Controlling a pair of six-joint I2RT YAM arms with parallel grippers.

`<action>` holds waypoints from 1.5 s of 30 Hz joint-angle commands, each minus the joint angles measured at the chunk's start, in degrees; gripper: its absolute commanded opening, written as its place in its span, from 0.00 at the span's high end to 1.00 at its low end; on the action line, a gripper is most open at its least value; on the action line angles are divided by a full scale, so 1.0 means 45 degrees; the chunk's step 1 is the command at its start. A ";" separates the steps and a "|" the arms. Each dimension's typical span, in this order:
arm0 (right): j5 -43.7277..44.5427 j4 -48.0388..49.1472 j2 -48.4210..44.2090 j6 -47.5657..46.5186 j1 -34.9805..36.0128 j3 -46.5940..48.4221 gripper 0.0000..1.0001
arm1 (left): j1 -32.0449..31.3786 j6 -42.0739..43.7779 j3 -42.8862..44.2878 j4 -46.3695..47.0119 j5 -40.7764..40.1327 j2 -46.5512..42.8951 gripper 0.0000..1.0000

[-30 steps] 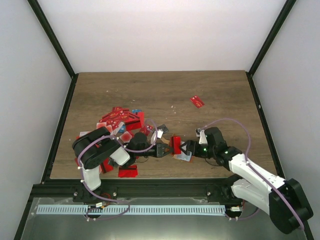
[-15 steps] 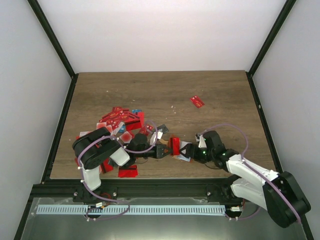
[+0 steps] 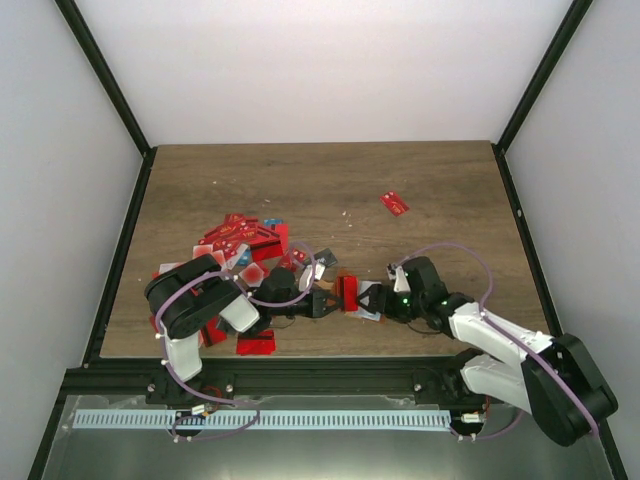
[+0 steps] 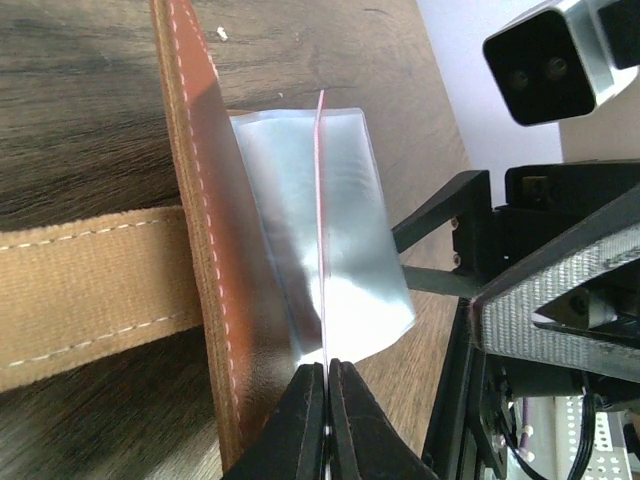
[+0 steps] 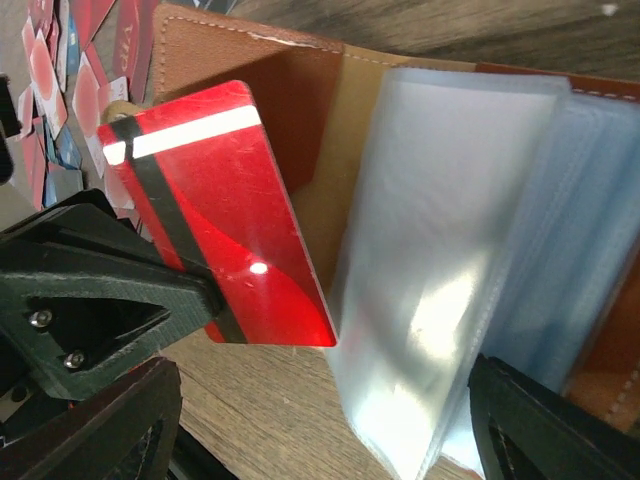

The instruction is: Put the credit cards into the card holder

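My left gripper (image 4: 327, 372) is shut on a red credit card (image 5: 215, 205), seen edge-on (image 4: 322, 200) in the left wrist view. The card stands upright against the open card holder (image 3: 368, 306), its lower corner at the clear sleeves (image 5: 450, 250) beside the brown leather cover (image 4: 200, 190). My right gripper (image 5: 320, 425) faces it from the right with its jaws wide, one finger (image 5: 550, 430) over the sleeves' near edge and the other (image 5: 100, 420) off the holder. Both grippers (image 3: 325, 300) (image 3: 378, 299) meet near the table's front middle.
A pile of mostly red credit cards (image 3: 240, 245) lies at the left by the left arm, with another red card (image 3: 256, 344) near the front edge. A single red card (image 3: 394, 203) lies further back at the right. The holder's tan strap (image 4: 90, 290) stretches left.
The right gripper has crept a little left toward the holder and the held card. The left gripper and its card have stayed almost still.
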 commanded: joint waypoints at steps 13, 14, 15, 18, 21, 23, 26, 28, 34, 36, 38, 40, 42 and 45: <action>0.1451 -0.1531 0.0862 -0.0570 0.1269 0.2120 0.21 | -0.0109 0.0726 0.0148 -0.0910 -0.0328 -0.0488 0.96; 0.1504 -0.1643 0.0821 -0.0612 0.1282 0.2156 0.21 | -0.0117 0.0756 0.0163 -0.0963 -0.0338 -0.0518 0.96; 0.1577 -0.1767 0.0806 -0.0644 0.1293 0.2239 0.21 | -0.0103 0.0782 0.0167 -0.1053 -0.0354 -0.0565 0.96; 0.1781 -0.2179 0.0841 -0.0787 0.1361 0.2520 0.21 | -0.0110 0.0888 0.0221 -0.1297 -0.0412 -0.0660 0.96; 0.1873 -0.2296 0.0882 -0.0824 0.1404 0.2598 0.21 | -0.0117 0.0951 0.0245 -0.1447 -0.0454 -0.0750 0.96; 0.1894 -0.2295 0.0887 -0.0817 0.1455 0.2622 0.21 | -0.0117 0.0982 0.0246 -0.1498 -0.0476 -0.0780 0.96; 0.1815 -0.2126 0.0967 -0.0775 0.1509 0.2648 0.21 | -0.0115 0.0970 0.0246 -0.1535 -0.0476 -0.0847 0.96; 0.1606 -0.1757 0.1069 -0.0743 0.1526 0.2643 0.21 | -0.0131 0.0958 0.0227 -0.1561 -0.0492 -0.0968 0.96; 0.1225 -0.0836 0.1932 -0.0685 0.1548 0.3052 0.22 | -0.0172 0.0869 -0.0005 -0.2230 -0.0754 -0.2110 0.96; 0.1369 -0.0758 0.2188 -0.0661 0.1562 0.3305 0.21 | -0.0166 0.0745 -0.0296 -0.2493 -0.0966 -0.2876 0.96; 0.1407 -0.0630 0.2455 -0.0640 0.1555 0.3509 0.21 | -0.0173 0.0745 -0.0485 -0.3193 -0.1262 -0.3771 0.96; 0.1314 -0.0508 0.2772 -0.0664 0.1569 0.3720 0.22 | -0.0167 0.0807 -0.0638 -0.3957 -0.1542 -0.4559 0.96; 0.1224 -0.0419 0.3147 -0.0715 0.1577 0.3970 0.21 | -0.0174 0.0873 -0.0832 -0.4598 -0.1812 -0.5259 0.96; 0.1148 -0.0219 0.3678 -0.0756 0.1565 0.4298 0.22 | -0.0171 0.0938 -0.1170 -0.5354 -0.2174 -0.6176 0.96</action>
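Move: The card holder's clear sleeves, where the red card is to go, lie about 6 cm to the right of the left hand holding it, 1 cm nearer the base and 3 cm lower. The leather cover is some 2 cm to that hand's right, 1 cm ahead, 3 cm down; the VIP card is about 9 cm ahead, 3 cm left. From the right hand the cover lies about 4 cm left, 1 cm ahead, 3 cm down, the sleeves 1 cm ahead and 3 cm below. The red card, still pinched by its edge, is kept low beside the sleeves for most of the time; then the left hand lifts it about 5 cm and draws it 3 cm left, away from the holder. The right hand, fingers staying wide open, works left and slightly up, pauses, then carries on left and forward over the leather cover, rising some 3 cm in all. ##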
